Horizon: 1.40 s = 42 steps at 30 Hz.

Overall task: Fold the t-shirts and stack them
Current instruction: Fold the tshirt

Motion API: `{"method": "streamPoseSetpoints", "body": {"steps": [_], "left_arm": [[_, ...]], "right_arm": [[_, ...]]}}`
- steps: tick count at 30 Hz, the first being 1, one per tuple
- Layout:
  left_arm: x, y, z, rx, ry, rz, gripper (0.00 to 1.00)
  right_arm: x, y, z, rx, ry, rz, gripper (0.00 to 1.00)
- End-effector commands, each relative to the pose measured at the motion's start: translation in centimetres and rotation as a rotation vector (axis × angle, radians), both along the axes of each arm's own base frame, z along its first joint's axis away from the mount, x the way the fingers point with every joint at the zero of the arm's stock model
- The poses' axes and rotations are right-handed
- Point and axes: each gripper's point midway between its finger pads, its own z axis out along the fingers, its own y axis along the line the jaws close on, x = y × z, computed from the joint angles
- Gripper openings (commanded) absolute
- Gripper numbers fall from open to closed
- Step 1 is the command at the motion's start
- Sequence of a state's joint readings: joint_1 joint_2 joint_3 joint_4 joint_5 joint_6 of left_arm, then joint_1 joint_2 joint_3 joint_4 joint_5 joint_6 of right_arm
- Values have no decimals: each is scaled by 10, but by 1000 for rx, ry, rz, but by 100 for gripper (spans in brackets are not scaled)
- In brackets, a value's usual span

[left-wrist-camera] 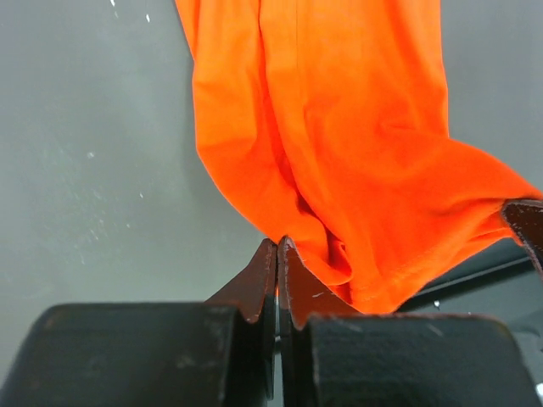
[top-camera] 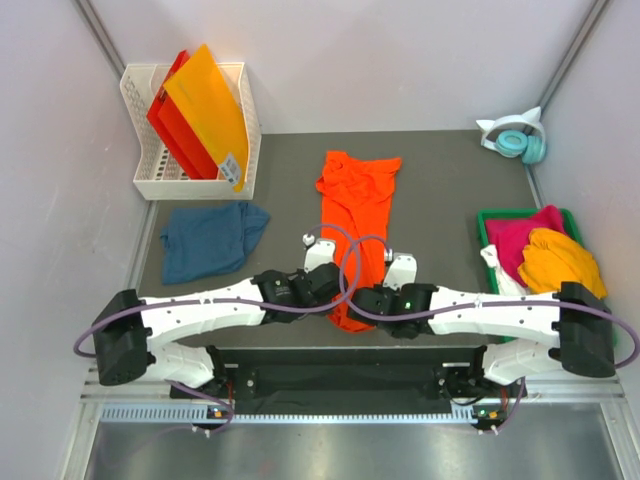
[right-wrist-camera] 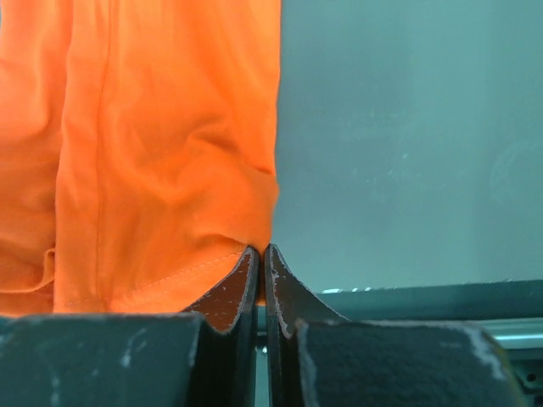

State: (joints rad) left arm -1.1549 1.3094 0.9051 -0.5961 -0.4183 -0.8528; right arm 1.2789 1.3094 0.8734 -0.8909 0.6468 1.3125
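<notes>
A bright orange t-shirt (top-camera: 356,205) lies as a long narrow strip down the middle of the table. Both arms meet at its near end. My left gripper (top-camera: 328,290) is shut, pinching the left corner of the near hem (left-wrist-camera: 278,243); orange cloth (left-wrist-camera: 339,153) spreads away from its tips. My right gripper (top-camera: 372,298) is shut on the hem's right corner (right-wrist-camera: 261,250), with the cloth (right-wrist-camera: 153,153) to its left. A dark teal-blue t-shirt (top-camera: 210,238) lies folded on the table's left side. Magenta (top-camera: 522,235), yellow-orange (top-camera: 560,262) and white (top-camera: 497,268) t-shirts are heaped in a green bin.
The green bin (top-camera: 482,222) stands at the table's right edge. A white basket (top-camera: 160,180) at the back left holds stiff orange and red sheets (top-camera: 205,110). Teal cat-ear headphones (top-camera: 518,138) lie at the back right corner. Grey walls close in both sides.
</notes>
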Motion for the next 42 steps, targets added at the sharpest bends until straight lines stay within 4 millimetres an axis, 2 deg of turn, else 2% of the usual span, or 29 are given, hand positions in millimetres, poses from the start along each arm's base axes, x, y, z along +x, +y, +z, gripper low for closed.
{"method": "streamPoseSetpoints", "body": {"steps": [1,5,9,11,12,14,15,16,18,20,21,22,23,24,25,26,30,32,33,36,42], "left_arm": [[18,-6,20,19,-87,5,0],[34,-7,26,20,-105,26,0],[62,-5,29,17,-110,68,0],[75,-8,36,8,-124,71,0],[86,-5,33,11,-117,91,0],[102,-8,40,2,-132,92,0],[114,-4,36,12,-124,112,0],[123,-8,44,2,-136,106,0],[141,-3,39,22,-128,129,0],[157,-6,47,11,-145,129,0],[169,1,47,11,-144,153,0],[178,-1,45,8,-137,152,0],[187,5,44,12,-132,177,0],[196,3,42,8,-124,187,0],[202,4,40,5,-118,193,0],[209,5,38,-5,-112,202,0],[238,-2,26,-7,-99,221,0],[251,-1,23,-9,-97,236,0],[259,-5,23,-15,-102,240,0],[277,-7,20,-26,-100,255,0],[307,-9,15,-25,-102,269,0]], "right_arm": [[26,-5,25,-19,-73,-20,0],[51,-11,35,-9,-94,-44,0],[84,-21,44,-28,-116,-79,0],[98,-19,52,-33,-132,-61,0],[107,-22,49,-49,-123,-75,0],[123,-18,56,-50,-135,-57,0],[132,-22,51,-67,-123,-70,0],[142,-15,59,-56,-136,-51,0],[158,-16,55,-74,-127,-62,0],[175,-9,65,-66,-144,-46,0],[184,-11,60,-81,-132,-53,0],[195,-6,69,-75,-148,-45,0],[201,-4,69,-68,-147,-43,0],[210,-7,62,-83,-130,-51,0],[220,-4,69,-75,-143,-47,0],[228,-6,68,-71,-140,-53,0],[257,-7,62,-80,-127,-58,0],[266,-8,60,-72,-121,-60,0],[273,-12,51,-78,-103,-69,0],[293,-11,55,-75,-113,-64,0],[321,-11,48,-70,-104,-67,0]]}}
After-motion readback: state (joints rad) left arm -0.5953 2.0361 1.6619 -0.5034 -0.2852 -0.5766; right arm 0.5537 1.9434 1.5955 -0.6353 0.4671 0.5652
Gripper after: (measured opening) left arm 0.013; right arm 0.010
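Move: Each gripper already pinches a near hem corner of the orange t-shirt, raised off the table. Its bunched collar end lies about 43 cm ahead of the left hand, 7 cm to its right and 9 cm below; from the right hand, some 45 cm ahead, 5 cm left and 7 cm below. The folded blue shirt is about 20 cm ahead and 26 cm left of the left hand; the green bin, roughly 14 cm ahead and 32 cm right of the right hand. Keep both grippers shut on the hem corners and sweep them forward together, about 28 cm, over the t-shirt's body towards its collar end. Arch the path slightly: the left rises a couple of centimetres and sinks back level, the right climbs some 4 cm and gives back about half. Let the left wrist turn about 15 degrees counter-clockwise on the way. ##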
